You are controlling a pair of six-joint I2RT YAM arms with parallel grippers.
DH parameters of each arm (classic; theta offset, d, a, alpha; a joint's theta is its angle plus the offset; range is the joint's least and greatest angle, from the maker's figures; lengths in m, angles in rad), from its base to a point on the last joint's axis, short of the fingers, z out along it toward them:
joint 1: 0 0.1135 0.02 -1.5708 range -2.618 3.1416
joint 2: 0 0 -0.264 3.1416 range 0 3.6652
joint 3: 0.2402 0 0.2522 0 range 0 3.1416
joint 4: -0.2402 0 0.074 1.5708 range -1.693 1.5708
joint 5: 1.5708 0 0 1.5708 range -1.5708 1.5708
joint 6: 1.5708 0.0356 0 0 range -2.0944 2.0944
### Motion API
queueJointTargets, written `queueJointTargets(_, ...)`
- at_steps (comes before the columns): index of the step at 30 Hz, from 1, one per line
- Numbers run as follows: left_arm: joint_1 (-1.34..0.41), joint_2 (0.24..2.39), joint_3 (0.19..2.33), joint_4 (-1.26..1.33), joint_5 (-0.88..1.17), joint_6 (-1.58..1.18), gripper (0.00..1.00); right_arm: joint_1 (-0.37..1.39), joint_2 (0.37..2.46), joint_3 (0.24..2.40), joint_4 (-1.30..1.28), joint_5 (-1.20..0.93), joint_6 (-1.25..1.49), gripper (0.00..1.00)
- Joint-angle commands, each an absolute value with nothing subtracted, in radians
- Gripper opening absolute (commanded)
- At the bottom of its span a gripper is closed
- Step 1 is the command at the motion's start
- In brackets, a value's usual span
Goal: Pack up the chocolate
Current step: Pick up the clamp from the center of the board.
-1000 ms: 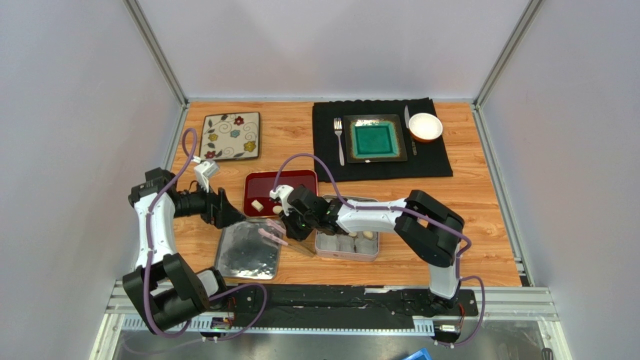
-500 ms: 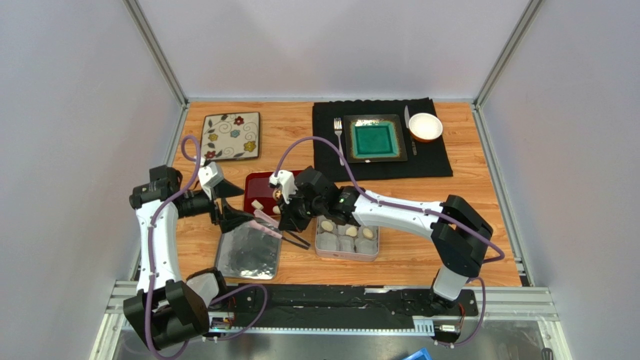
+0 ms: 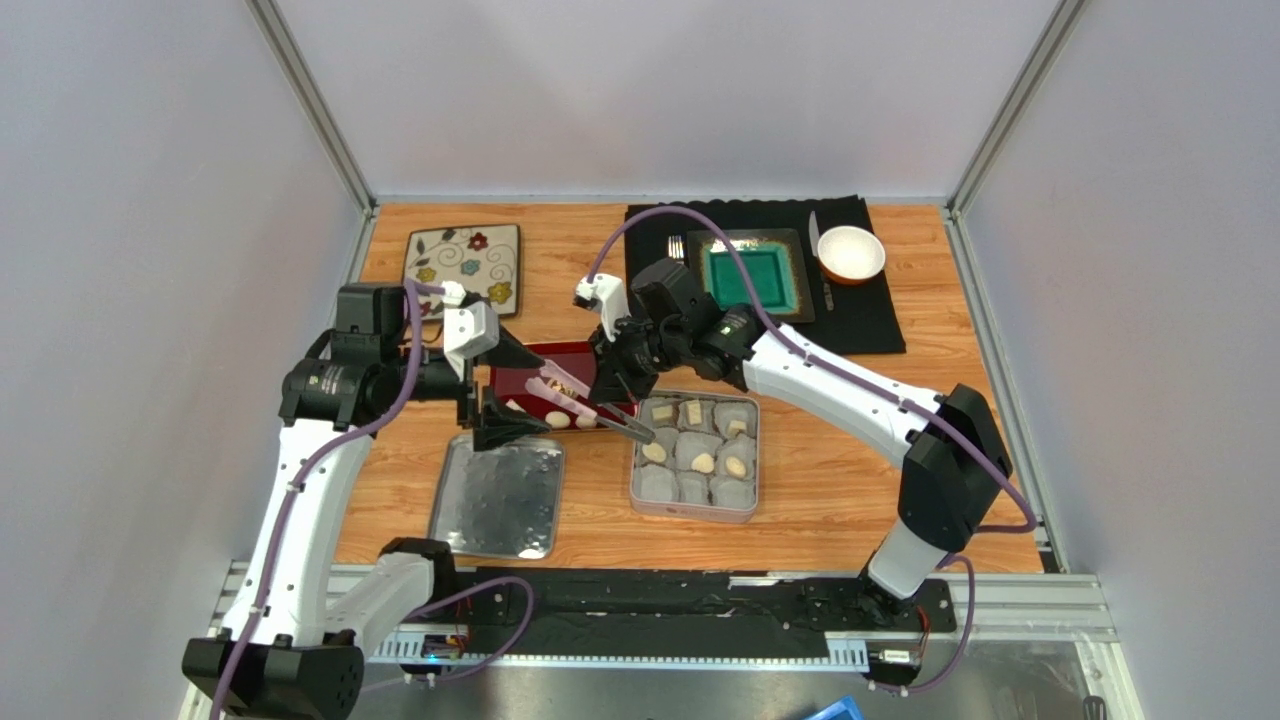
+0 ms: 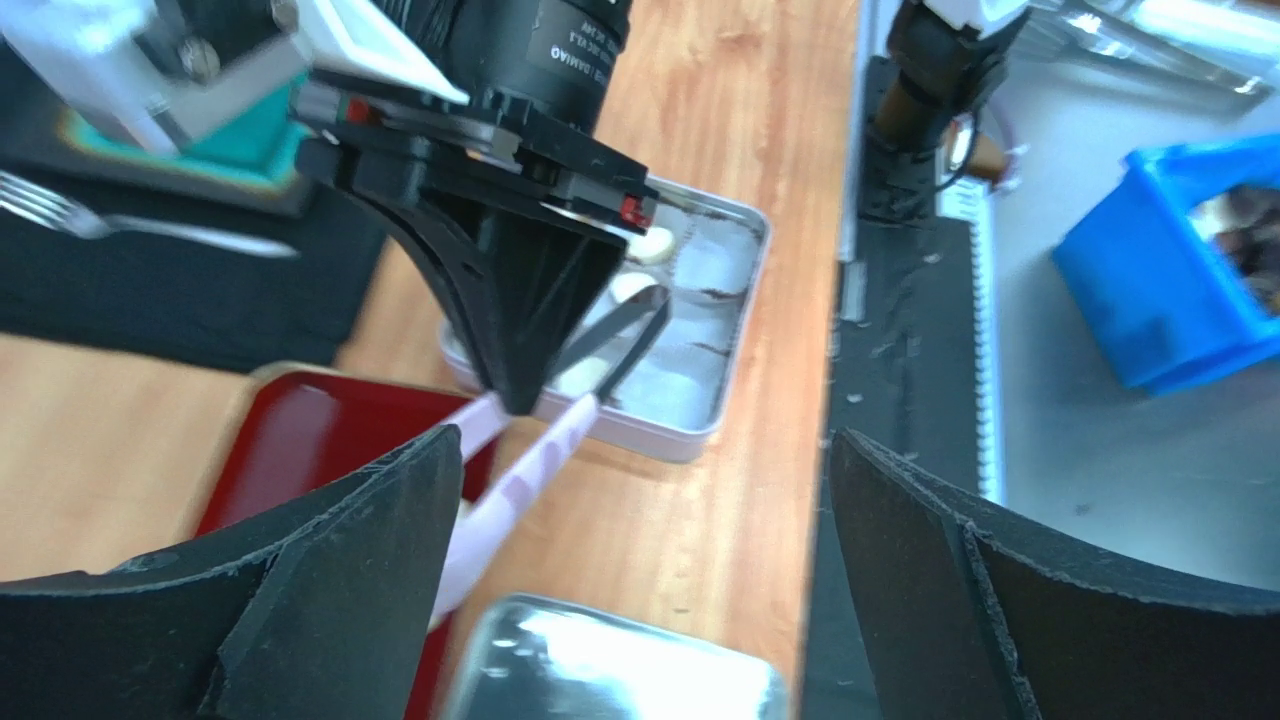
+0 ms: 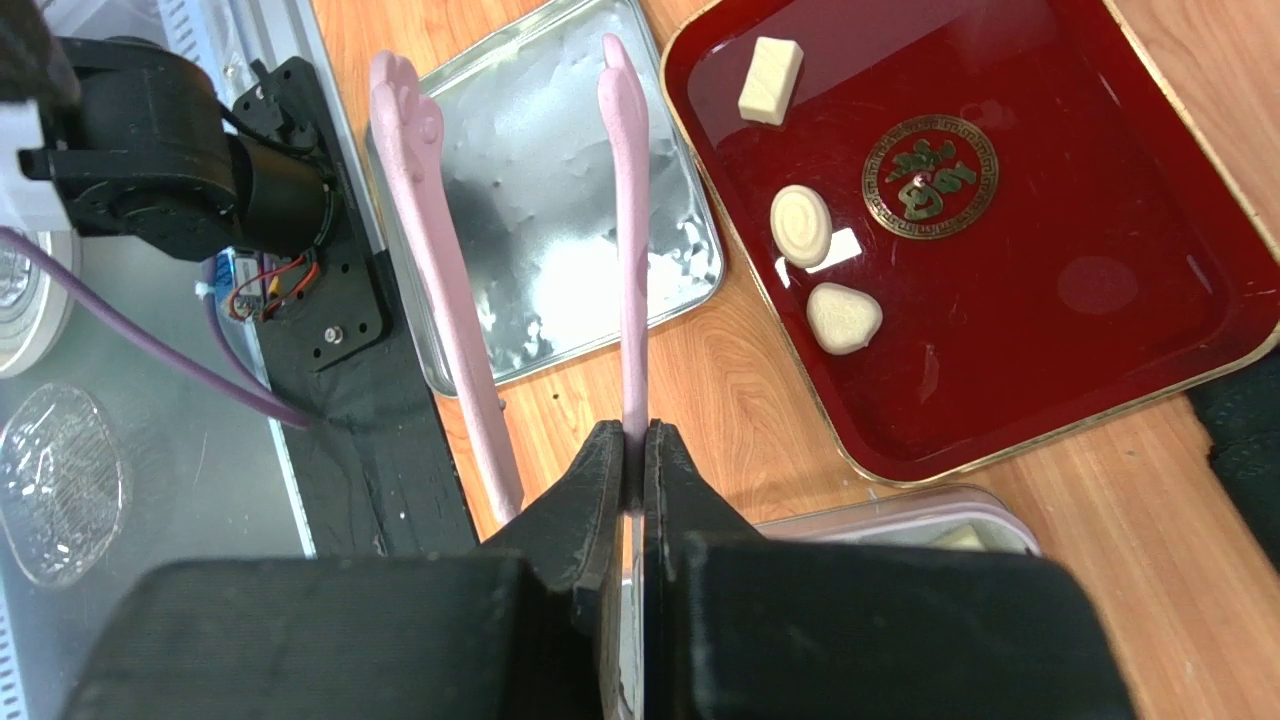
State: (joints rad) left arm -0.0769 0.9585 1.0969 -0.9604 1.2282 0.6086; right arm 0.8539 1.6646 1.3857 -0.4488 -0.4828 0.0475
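Observation:
Three pieces of chocolate (image 5: 801, 224) lie on the red tray (image 5: 1052, 300); the top view shows them as pale lumps (image 3: 559, 420). Several more chocolate pieces (image 3: 694, 416) sit in paper cups in the tin box (image 3: 751, 503). My right gripper (image 5: 633, 435) is shut on one arm of the pink tongs (image 5: 631, 270) and hangs over the tray's near right corner (image 3: 613, 393). The other pink arm runs outside the jaws. My left gripper (image 3: 516, 393) is wide open at the tray's left side, its fingers (image 4: 226, 600) empty, facing the tongs (image 4: 526, 465).
The silver lid (image 3: 499, 495) lies near the tray, left of the tin. At the back are a flowered plate (image 3: 463, 270) and a black mat (image 3: 872, 323) with a green dish, fork and white bowl. A blue bin (image 4: 1172, 285) sits beyond the table's near edge.
My right gripper has carried the tongs up and away from the lid toward the red tray. The left arm has risen and swung toward the tray, jaws still wide.

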Motion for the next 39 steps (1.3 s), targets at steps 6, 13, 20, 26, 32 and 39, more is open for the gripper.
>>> queueJointTargets(6,-0.143,0.806,0.981,-1.183,0.936,1.334,0.99,0.845,1.626,1.531,-0.745,-0.525,-0.117,0.01)
queueJointTargets(13,-0.143,0.657,0.877,-1.093,0.825,1.476,0.99,0.957,1.611,1.500,-0.746,-0.384,-0.155,0.00)
queueJointTargets(20,-0.143,0.669,0.933,-1.172,0.887,1.405,0.95,1.055,1.598,1.488,-0.689,-0.244,-0.163,0.00)
queueJointTargets(26,-0.143,0.699,1.012,-1.354,0.948,1.430,0.66,1.103,1.595,1.494,-0.626,-0.123,-0.150,0.00)
queueJointTargets(32,-0.143,0.678,1.014,-1.399,0.953,1.428,0.69,1.104,1.606,1.505,-0.574,-0.121,-0.127,0.00)
queueJointTargets(39,-0.143,0.701,1.014,-1.436,0.927,1.425,0.70,1.132,1.614,1.539,-0.594,-0.118,-0.141,0.00)
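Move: The clamp, already held by the right fingers, has its middle about 11 cm to the left hand's right, 5 cm ahead and 9 cm lower; its pink handle ends reach back nearer to that hand. On the table some 28 cm below the left hand, the silver tray lies 4 cm left and level with it, the red tray 17 cm ahead and 4 right. From the right hand, the open left gripper is 12 cm left, 5 back and 10 higher; the chocolate box is 10 cm right, level, 15 below. Dropping first, about 8 cm with some left, the left hand swings its wrist by some 40 degrees, then eases back and slightly up beside the clamp's handles while its wide-open fingers close by about a third. The right hand keeps its grip on the clamp and draws it back some 6 cm, dipping right and returning left, coming forward a little at the end and tilting about 20 degrees. ##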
